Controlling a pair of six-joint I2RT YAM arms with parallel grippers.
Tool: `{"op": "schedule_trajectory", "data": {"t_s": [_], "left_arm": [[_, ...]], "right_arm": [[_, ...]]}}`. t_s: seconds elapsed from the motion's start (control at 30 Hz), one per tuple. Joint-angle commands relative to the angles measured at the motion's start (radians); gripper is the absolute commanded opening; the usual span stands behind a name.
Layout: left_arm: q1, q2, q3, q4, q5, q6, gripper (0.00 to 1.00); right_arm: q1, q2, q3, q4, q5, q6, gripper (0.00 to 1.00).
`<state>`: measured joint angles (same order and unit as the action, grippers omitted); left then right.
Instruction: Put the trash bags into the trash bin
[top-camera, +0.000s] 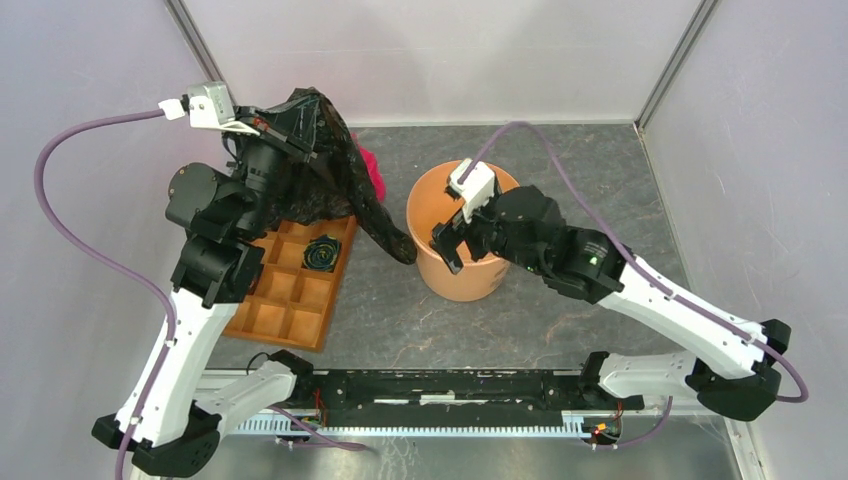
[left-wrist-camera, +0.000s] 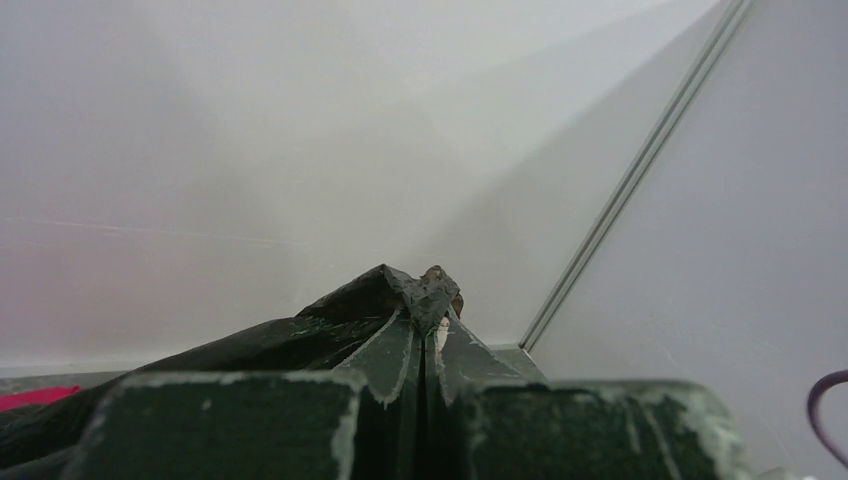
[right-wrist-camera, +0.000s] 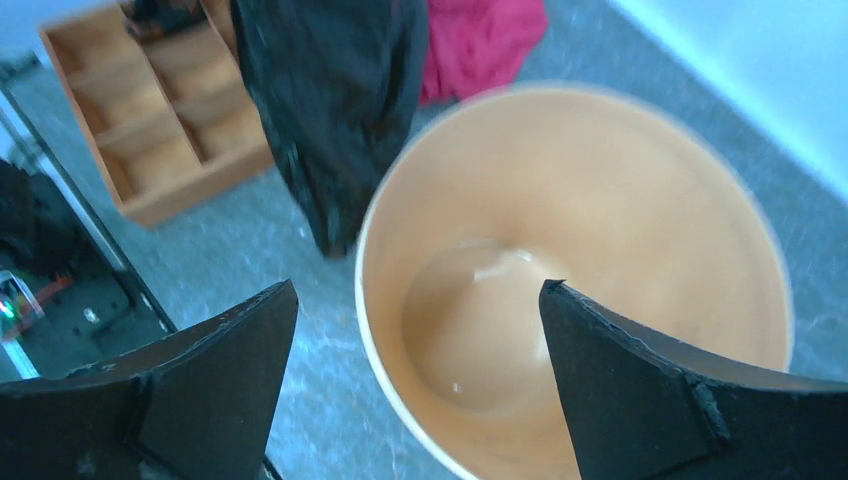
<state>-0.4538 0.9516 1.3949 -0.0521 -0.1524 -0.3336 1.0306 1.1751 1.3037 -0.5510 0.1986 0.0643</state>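
The black crinkly trash bag hangs from my left gripper, raised at the back left; its lower tip reaches down beside the bin's left side. In the left wrist view the gripper is shut on a pinch of the bag. The terracotta-orange trash bin stands upright at the table's middle and is empty inside. My right gripper is open above the bin's near-left rim, one finger outside and one over the inside. The bag also shows in the right wrist view.
A flat orange-brown compartment tray lies left of the bin, with a small dark coiled roll with a green centre in it. A red cloth lies behind the bag. Enclosure walls stand at the back and both sides.
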Motion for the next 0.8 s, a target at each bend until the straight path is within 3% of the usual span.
{"op": "schedule_trajectory", "data": {"t_s": [0.0,0.27,0.43,0.5,0.63,0.77], "left_arm": [[-0.002,0.007,0.048,0.077,0.033,0.044,0.02],[-0.002,0.015,0.081,0.11,0.056,0.026,0.02],[-0.002,0.024,0.097,0.132,0.088,0.0,0.02],[-0.002,0.022,0.102,0.135,0.098,-0.009,0.02],[-0.003,-0.002,0.092,0.134,0.112,-0.035,0.02],[-0.002,-0.039,0.077,0.123,0.132,-0.048,0.02]], "right_arm": [[0.003,0.011,0.134,0.117,-0.028,-0.028,0.98],[0.003,0.169,0.197,0.476,-0.251,0.192,0.98],[0.008,0.296,0.269,0.542,-0.238,0.297,0.98],[0.01,0.327,0.284,0.542,-0.158,0.324,0.97],[0.009,0.324,0.264,0.577,0.001,0.353,0.8],[0.009,0.296,0.23,0.662,0.063,0.385,0.33]]}}
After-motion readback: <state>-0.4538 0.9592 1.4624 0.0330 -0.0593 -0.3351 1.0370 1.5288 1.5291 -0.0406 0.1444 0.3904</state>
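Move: The side of the black trash bag is the right hand's target. The bag hangs from the left hand's shut fingers, its middle some 20 cm to the right hand's left, 9 cm ahead and about 4 cm above. The orange bin stands about 7 cm ahead of the right hand, 2 cm to its right and 18 cm below; the wooden tray lies 33 cm left, 3 cm ahead, 28 cm below. From the left hand, the bin is about 27 cm right, 2 cm back, 43 cm below. The right fingers begin to close around the bag's near side, about half shut with the plastic between them. To get there the wide-open hand rises from over the bin and swings about 13 cm left, then eases forward some 5 cm, settling slightly as the fingers tip up roughly 30 degrees. The left hand keeps its pinch and lifts the bag about 5 cm, drawing back slightly. ##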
